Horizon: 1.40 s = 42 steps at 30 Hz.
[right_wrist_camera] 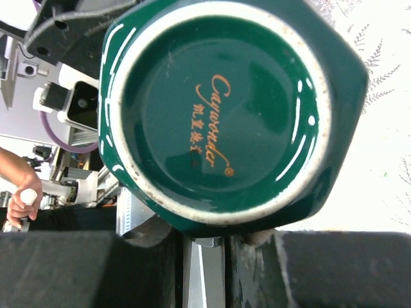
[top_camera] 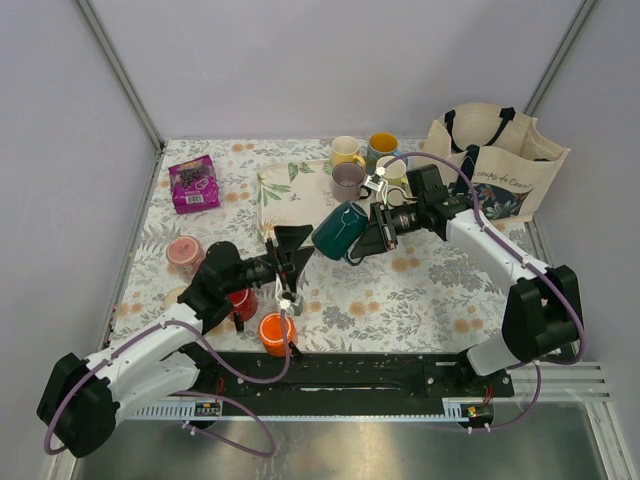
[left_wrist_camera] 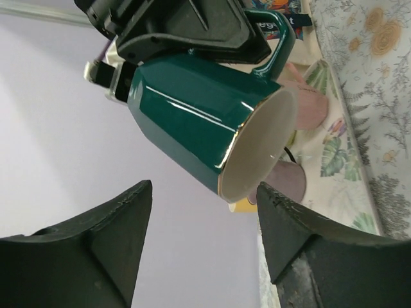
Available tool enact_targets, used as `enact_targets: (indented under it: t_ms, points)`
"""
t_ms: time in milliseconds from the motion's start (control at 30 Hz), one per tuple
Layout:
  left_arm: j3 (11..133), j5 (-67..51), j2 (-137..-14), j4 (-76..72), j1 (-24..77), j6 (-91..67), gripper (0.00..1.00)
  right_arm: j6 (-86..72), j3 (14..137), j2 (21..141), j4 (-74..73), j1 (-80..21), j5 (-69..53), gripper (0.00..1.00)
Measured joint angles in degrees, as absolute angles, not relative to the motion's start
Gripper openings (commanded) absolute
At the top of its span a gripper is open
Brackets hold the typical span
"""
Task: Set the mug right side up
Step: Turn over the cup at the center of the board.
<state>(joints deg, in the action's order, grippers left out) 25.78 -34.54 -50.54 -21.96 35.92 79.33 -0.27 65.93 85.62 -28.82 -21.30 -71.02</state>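
The mug [top_camera: 185, 252], dusty salmon-pink, stands on the flowered cloth at the left; nothing holds it. My left gripper [top_camera: 283, 255] is to its right, above the cloth. It is open with nothing between its black fingers [left_wrist_camera: 122, 218]. The left gripper [left_wrist_camera: 204, 199] points at the cream mouth of a dark green mug [left_wrist_camera: 205, 128]. That green mug [top_camera: 340, 230] hangs tipped on its side in mid-air. My right gripper [top_camera: 372, 235] is shut on its handle. In the right wrist view the green mug's base [right_wrist_camera: 218, 115] fills the frame above the right gripper [right_wrist_camera: 225, 256].
A red mug [top_camera: 240, 303] and an orange mug [top_camera: 275, 333] stand under my left arm. Several mugs, including a mauve one [top_camera: 348, 180] and a yellow one [top_camera: 345, 150], cluster at the back. A purple packet [top_camera: 195, 185] lies back left. A tote bag [top_camera: 495, 165] stands back right.
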Motion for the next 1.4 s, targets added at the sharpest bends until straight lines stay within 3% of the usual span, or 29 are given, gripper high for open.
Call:
enact_targets:
  t_ms: [267, 333, 400, 433, 467, 567, 700, 900, 1033, 1200, 1400]
  points:
    - [25.8, -36.23, -58.57, -33.95, 35.97, 84.86, 0.53, -4.91, 65.71, 86.59, -24.95, -21.3, -73.01, 0.0]
    - [25.89, -36.23, -60.42, -36.12, 35.97, 85.34, 0.47, -5.5, 65.69, 86.67, -24.45, -21.3, -73.23, 0.05]
    - [26.13, -36.07, -62.02, -37.93, 35.97, 85.32, 0.39, -6.0, 65.65, 86.89, -24.08, -21.3, -73.19, 0.23]
    - [26.22, -36.01, -62.59, -38.7, 35.97, 85.1, 0.35, -6.15, 65.63, 86.96, -23.79, -21.3, -73.03, 0.43]
    - [26.24, -35.86, -62.98, -39.22, 36.03, 84.93, 0.31, -6.31, 65.63, 86.98, -23.57, -21.3, -72.86, 0.55]
    - [26.5, -34.96, -63.22, -40.64, 36.56, 83.85, 0.19, -6.26, 65.63, 86.98, -23.83, -21.19, -71.44, 0.68]
    - [26.79, -33.3, -62.92, -40.64, 37.6, 82.61, 0.0, -5.89, 65.45, 86.98, -24.29, -21.17, -68.29, 0.75]
    - [27.29, -29.21, -61.63, -34.83, 38.35, 79.15, 0.0, -4.95, 65.41, 86.85, -24.97, -21.12, -64.47, 0.81]
    - [29.82, -24.93, -59.07, -20.8, 38.74, 74.28, 0.0, 1.54, 66.26, 85.45, -28.8, -20.97, -59.53, 0.8]
    - [42.72, -18.76, -58.67, 4.82, 39.35, 61.54, 0.0, 12.95, 66.94, 79.57, -32.05, -20.88, -44.84, 0.81]
    - [60.58, -11.51, -64.82, 24.47, 39.44, 42.57, 0.0, 25.23, 64.18, 72.27, -30.81, -20.82, -27.83, 0.82]
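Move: The teal mug hangs from the right gripper, its mouth facing the left fingers; its middle is about 8 cm to the left hand's right, 4 cm ahead and a centimetre higher. From the right hand it is some 6 cm left and level fore and aft, at the same height. On the board below, some 14 cm lower than the right hand, the pink mug stands 9 cm ahead and 7 cm right of it, the grey mug 14 cm ahead and 2 cm left. Bring the left gripper right and forward, about 3 cm, onto the mug's rim and shut its fingers on the wall. Keep the right hand nearly still, then open it to let go, easing forward and down before swinging it forward and right about 8 cm. With the left, dip about 5 cm and come back up most of the way, tipping the fingers downward through some 55 degrees. ##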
